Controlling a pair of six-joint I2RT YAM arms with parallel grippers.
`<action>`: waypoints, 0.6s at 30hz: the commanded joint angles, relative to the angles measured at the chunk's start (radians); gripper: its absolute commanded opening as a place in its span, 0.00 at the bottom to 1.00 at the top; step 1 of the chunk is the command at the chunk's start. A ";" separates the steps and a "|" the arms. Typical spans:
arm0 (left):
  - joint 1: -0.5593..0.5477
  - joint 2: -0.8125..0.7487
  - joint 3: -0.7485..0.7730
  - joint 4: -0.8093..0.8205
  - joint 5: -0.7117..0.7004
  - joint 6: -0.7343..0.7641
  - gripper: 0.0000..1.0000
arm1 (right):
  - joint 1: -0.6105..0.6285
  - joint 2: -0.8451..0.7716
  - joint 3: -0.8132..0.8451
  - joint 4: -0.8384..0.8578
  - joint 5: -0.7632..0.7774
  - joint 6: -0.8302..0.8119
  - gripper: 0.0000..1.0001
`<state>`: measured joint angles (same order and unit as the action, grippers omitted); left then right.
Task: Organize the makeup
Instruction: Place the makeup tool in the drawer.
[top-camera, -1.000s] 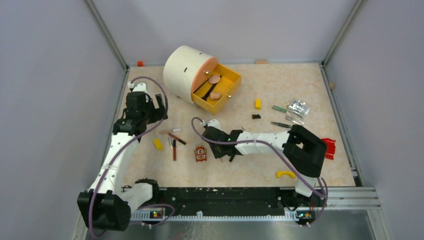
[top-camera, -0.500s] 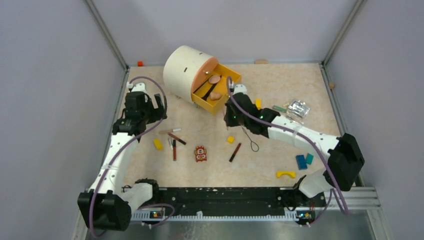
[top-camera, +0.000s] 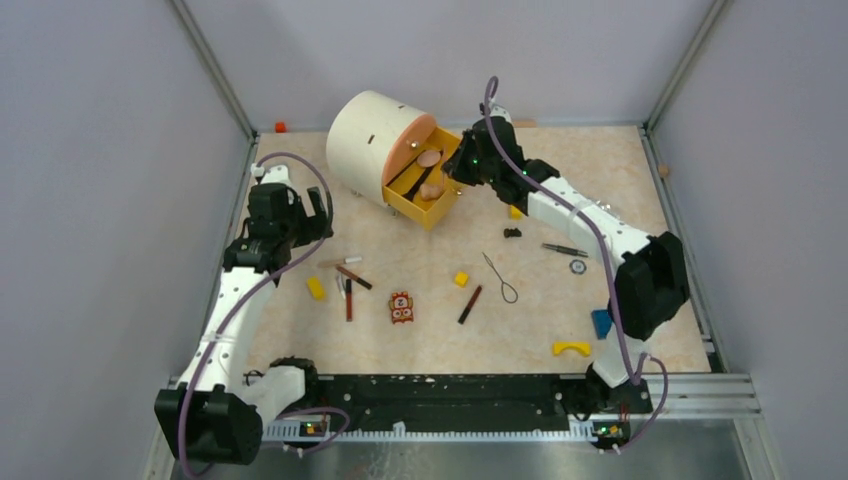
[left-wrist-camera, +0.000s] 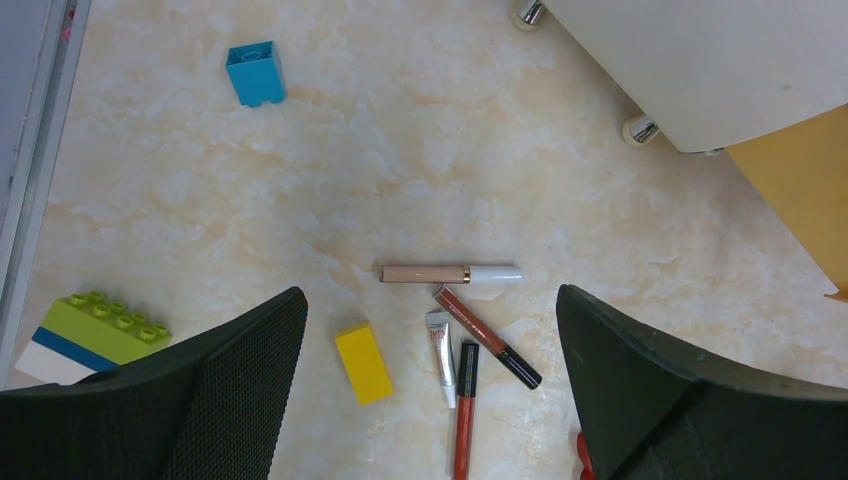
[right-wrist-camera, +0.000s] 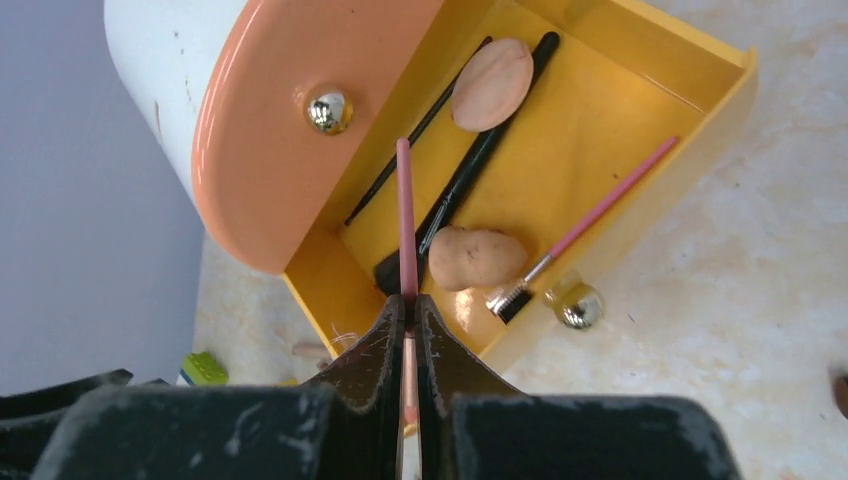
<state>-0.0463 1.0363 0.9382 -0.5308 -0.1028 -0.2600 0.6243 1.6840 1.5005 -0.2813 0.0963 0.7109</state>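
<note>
My right gripper (right-wrist-camera: 408, 300) is shut on a thin pink stick (right-wrist-camera: 404, 210) that points into the open yellow drawer (right-wrist-camera: 640, 100) of the round cream case (top-camera: 370, 140). In the drawer lie two peach puffs (right-wrist-camera: 492, 84) (right-wrist-camera: 475, 257), black brushes (right-wrist-camera: 470, 170) and a pink-handled brush (right-wrist-camera: 600, 215). My left gripper (left-wrist-camera: 428, 298) hangs open above a beige tube (left-wrist-camera: 450, 273), a brown-red stick (left-wrist-camera: 487, 323), a small silver tube (left-wrist-camera: 440, 345) and a red stick (left-wrist-camera: 464, 410). A brown stick (top-camera: 470, 303), a wire-loop tool (top-camera: 500, 278) and a black stick (top-camera: 563, 249) lie mid-table.
Yellow blocks (top-camera: 316, 288) (top-camera: 461, 279), an orange-red toy figure (top-camera: 402, 307), a yellow curved piece (top-camera: 571, 348) and a blue block (top-camera: 601, 322) lie on the table. Near the left gripper are a blue block (left-wrist-camera: 252, 72) and a green brick (left-wrist-camera: 105, 325).
The right arm has swung from the middle of the table up and back to the drawer, its gripper shut. The left arm has stayed where it was, open.
</note>
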 joint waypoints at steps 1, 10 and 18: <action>0.006 -0.027 -0.002 0.032 0.001 0.004 0.99 | -0.007 0.100 0.136 0.047 -0.074 0.073 0.00; 0.008 -0.030 -0.003 0.034 0.008 0.005 0.99 | -0.021 0.151 0.275 -0.039 -0.030 0.010 0.35; 0.008 -0.025 -0.002 0.043 0.054 0.021 0.99 | -0.046 -0.010 0.137 -0.085 0.059 -0.109 0.37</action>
<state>-0.0437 1.0298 0.9382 -0.5301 -0.0891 -0.2596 0.5961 1.8156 1.6886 -0.3450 0.0700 0.6979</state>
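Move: I hold the pink makeup tool in my right hand, with the middle of the open yellow drawer about 6 cm ahead, 4 cm to the left and some 16 cm below. In it the sponge lies about 3 cm ahead and 3 cm left of this hand, the round puff about 12 cm ahead and 4 cm left, the black brush 7 cm ahead and 6 cm left. From my left hand the drawer is some 16 cm ahead and 23 cm right. I carry the pink tool on over the yellow drawer with my right hand, about 5 cm forward and to the left at nearly the same height. On the way I open my fingers by roughly a third and let the tool go above the drawer's inner side, then swing back some 3 cm to the right with a slight rise, fingers apart and empty. ##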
